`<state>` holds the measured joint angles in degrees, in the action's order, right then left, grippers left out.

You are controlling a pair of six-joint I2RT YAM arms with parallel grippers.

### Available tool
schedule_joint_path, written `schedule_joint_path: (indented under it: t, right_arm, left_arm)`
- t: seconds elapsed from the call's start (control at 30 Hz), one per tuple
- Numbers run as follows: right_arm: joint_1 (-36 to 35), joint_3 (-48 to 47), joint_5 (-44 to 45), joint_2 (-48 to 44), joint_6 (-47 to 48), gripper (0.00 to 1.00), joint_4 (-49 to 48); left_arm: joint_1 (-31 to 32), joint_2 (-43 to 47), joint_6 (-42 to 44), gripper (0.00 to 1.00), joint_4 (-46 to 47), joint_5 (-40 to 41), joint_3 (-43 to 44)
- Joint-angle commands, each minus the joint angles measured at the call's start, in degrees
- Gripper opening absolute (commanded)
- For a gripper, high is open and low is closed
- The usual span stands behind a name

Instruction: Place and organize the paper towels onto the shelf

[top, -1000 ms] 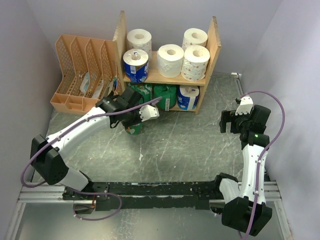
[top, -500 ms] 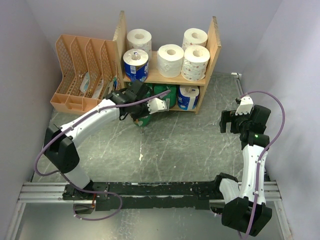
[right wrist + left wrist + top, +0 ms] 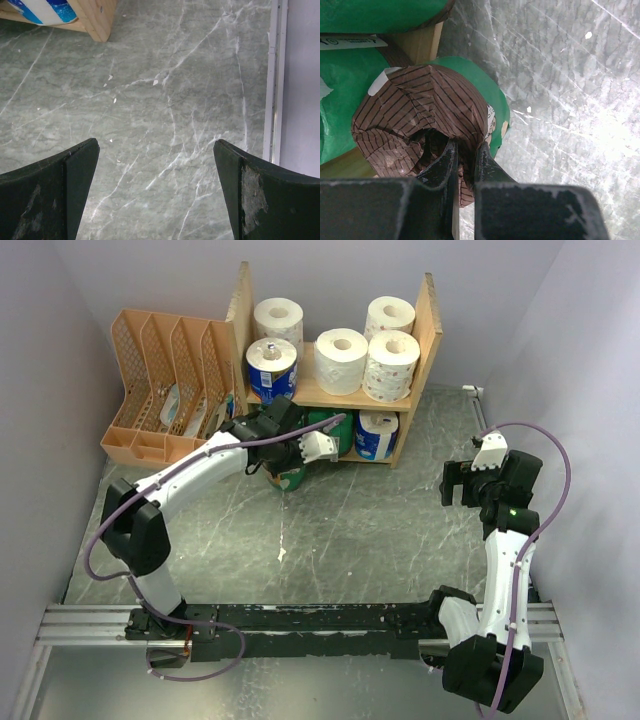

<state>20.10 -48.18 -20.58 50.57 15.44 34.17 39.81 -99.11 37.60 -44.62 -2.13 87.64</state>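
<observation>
My left gripper (image 3: pixel 466 147) is shut on the brown striped end wrap of a green paper towel roll (image 3: pixel 420 110). It holds the roll (image 3: pixel 290 478) just in front of the left end of the shelf's (image 3: pixel 431 325) lower tier. That tier holds green rolls (image 3: pixel 328 430) and a blue-and-white one (image 3: pixel 377 434). On the upper tier stand several white rolls (image 3: pixel 341 360) and a blue one (image 3: pixel 271 370). My right gripper (image 3: pixel 458 483) hangs open over bare table to the right of the shelf, nothing between its fingers (image 3: pixel 75 165).
A peach slotted file organizer (image 3: pixel 165 380) stands left of the shelf against the back wall. The shelf's wooden foot (image 3: pixel 95 17) and the blue-and-white roll (image 3: pixel 40 10) show at the top left of the right wrist view. Walls close in on both sides.
My left arm has carried the green roll slightly to the right and back, at the front of the shelf's lower tier. The right arm has not moved.
</observation>
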Motion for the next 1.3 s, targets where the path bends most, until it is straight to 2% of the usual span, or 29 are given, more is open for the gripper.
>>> schedule_joint_path:
  t: [0.0,0.53,1.13,1.27]
  right_arm:
    - [0.82,0.43,0.02,-0.57,0.28,1.00,-0.48]
    - [0.91,0.42,0.01,-0.49,0.29,1.00,-0.42]
    - [1.17,0.38,-0.08,-0.91,0.38,1.00,-0.43]
    - [1.17,0.38,-0.13,-0.98,0.37,1.00,-0.47]
  left_arm:
    - [-2.38,-2.61,2.48,0.07,5.98,1.29,4.22]
    - [-7.71,-6.74,5.37,0.07,6.58,2.22,8.27]
    - [-9.87,-11.50,8.39,0.07,9.81,7.11,15.63]
    - [-10.06,-12.16,8.90,0.07,10.44,7.96,14.94]
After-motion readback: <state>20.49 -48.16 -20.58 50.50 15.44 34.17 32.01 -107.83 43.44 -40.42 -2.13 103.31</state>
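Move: From the left hand, the lower shelf's left bay lies about 11 cm ahead, 3 cm right and 6 cm below; the hand already pinches the brown wrapper of a green roll whose middle hangs some 8 cm below it, 1 cm ahead and 3 cm right. To the bay's right stand the middle green roll, 9 cm ahead and 14 cm right of the hand, and the blue-and-white roll, 9 cm ahead and 26 cm right, both some 7 cm lower. From the right hand the bay is about 16 cm ahead, 38 cm left and 9 cm lower. Working the held roll into the lower left bay, the left hand keeps its pinch on the brown wrapper and goes forward about 10 cm while rising about 5 cm, creeping for most of the way, then quickening sharply at the end. In that last stretch the wrist tips its fingers forward and up by some 10 degrees, bringing them close to the front of the upper shelf board. ##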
